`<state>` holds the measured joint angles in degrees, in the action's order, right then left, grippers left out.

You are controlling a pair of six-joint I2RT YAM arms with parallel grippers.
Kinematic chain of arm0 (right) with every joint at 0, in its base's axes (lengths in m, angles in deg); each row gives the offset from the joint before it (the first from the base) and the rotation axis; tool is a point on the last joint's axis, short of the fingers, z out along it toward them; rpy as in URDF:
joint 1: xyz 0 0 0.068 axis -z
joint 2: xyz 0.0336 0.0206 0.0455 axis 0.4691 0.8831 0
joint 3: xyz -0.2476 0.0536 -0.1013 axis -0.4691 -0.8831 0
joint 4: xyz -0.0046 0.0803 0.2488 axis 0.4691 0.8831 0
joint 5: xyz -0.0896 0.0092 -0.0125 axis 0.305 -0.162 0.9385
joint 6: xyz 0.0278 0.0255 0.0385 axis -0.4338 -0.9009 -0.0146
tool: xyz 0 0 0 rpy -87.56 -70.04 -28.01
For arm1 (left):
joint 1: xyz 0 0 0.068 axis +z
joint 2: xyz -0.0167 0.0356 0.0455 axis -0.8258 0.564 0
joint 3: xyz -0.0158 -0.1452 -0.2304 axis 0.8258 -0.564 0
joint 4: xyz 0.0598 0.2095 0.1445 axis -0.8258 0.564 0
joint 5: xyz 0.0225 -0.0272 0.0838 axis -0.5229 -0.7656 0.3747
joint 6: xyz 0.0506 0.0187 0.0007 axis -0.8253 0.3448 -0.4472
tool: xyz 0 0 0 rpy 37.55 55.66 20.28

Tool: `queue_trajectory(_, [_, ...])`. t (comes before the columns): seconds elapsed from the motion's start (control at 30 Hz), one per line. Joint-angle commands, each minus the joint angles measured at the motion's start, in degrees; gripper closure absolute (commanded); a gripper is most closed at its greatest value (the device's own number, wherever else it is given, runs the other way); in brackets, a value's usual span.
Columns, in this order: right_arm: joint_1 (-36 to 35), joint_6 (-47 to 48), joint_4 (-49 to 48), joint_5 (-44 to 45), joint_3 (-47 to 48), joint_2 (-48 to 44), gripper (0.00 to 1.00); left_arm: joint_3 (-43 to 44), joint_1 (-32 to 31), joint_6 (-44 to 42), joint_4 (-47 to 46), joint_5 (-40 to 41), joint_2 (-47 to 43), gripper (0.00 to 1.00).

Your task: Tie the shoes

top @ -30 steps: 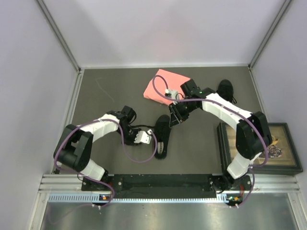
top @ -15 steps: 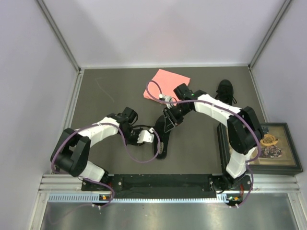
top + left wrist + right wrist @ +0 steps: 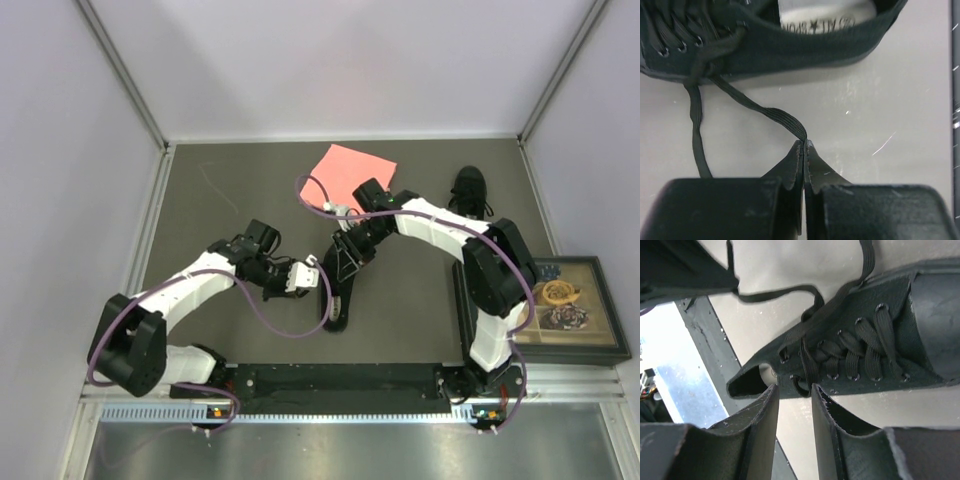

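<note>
One black shoe lies at the table's middle, toe toward the back. Its side and pale insole fill the top of the left wrist view. My left gripper is just left of it, shut on the end of one black lace, which runs in a slack curve from the eyelets to the fingertips. My right gripper hovers over the shoe's laced front, jaws open a little, with a small lace loop at their tips. The second black shoe sits at the back right, apart from both grippers.
A pink folded cloth lies behind the right gripper. A dark framed tray with small items stands at the right edge. Metal rails border the dark mat, and the arm bases' bar runs along the near edge.
My right gripper has moved left and nearer, down onto the middle shoe. My left arm's elbow has swung outward; its gripper stays beside the shoe, shifted slightly back.
</note>
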<state>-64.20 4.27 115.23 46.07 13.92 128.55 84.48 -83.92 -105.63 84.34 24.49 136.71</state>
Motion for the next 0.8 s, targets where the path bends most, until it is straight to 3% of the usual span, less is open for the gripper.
queue_trajectory(0.0, [-1.5,1.2,-1.3,0.7,3.3,0.9,0.67,3.2,-0.2,5.1,-0.8,-6.3,-2.1,1.0])
queue_trajectory(0.37, [-1.8,0.5,-2.0,5.6,3.6,1.1,0.76,6.5,-1.3,8.3,-0.5,-8.8,-3.1,1.0])
queue_trajectory(0.53, [-1.7,0.5,-2.0,6.4,3.0,-0.5,1.0,7.9,-2.2,10.3,-1.1,-9.2,-3.1,1.0])
queue_trajectory(0.77, [-0.3,-1.3,-4.6,4.3,-0.9,-5.9,1.0,9.1,-4.4,17.9,-6.7,-9.7,-2.6,1.0])
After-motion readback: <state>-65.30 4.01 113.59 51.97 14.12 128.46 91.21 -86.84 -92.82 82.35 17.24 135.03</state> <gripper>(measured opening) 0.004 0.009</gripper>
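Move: Right hand: its open fingers stand just over the shoe's throat, the lace strand at the crossing barely 1 cm ahead of them and about 1 cm below. From that hand the shoe's insole opening lies about 7 cm back and 3 cm left, 4 cm lower. Left hand, with one lace end already pinched: the crossing lies some 7 cm to its right and 3 cm ahead, about 1 cm lower; the free lace lies around 6 cm ahead, 1 cm left and 5 cm below. The right hand settles forward and down by about 1 cm each over the shoe's throat, barely shifting otherwise, and shuts its part-open fingers fully, pinching the lace strand at the crossing before easing slightly up again. Meanwhile the left hand keeps its pinch on its lace end and carries it up some 6 cm and right about 4 cm, bringing it higher alongside the shoe, with the fingers tipping about 10 degrees towards level. ##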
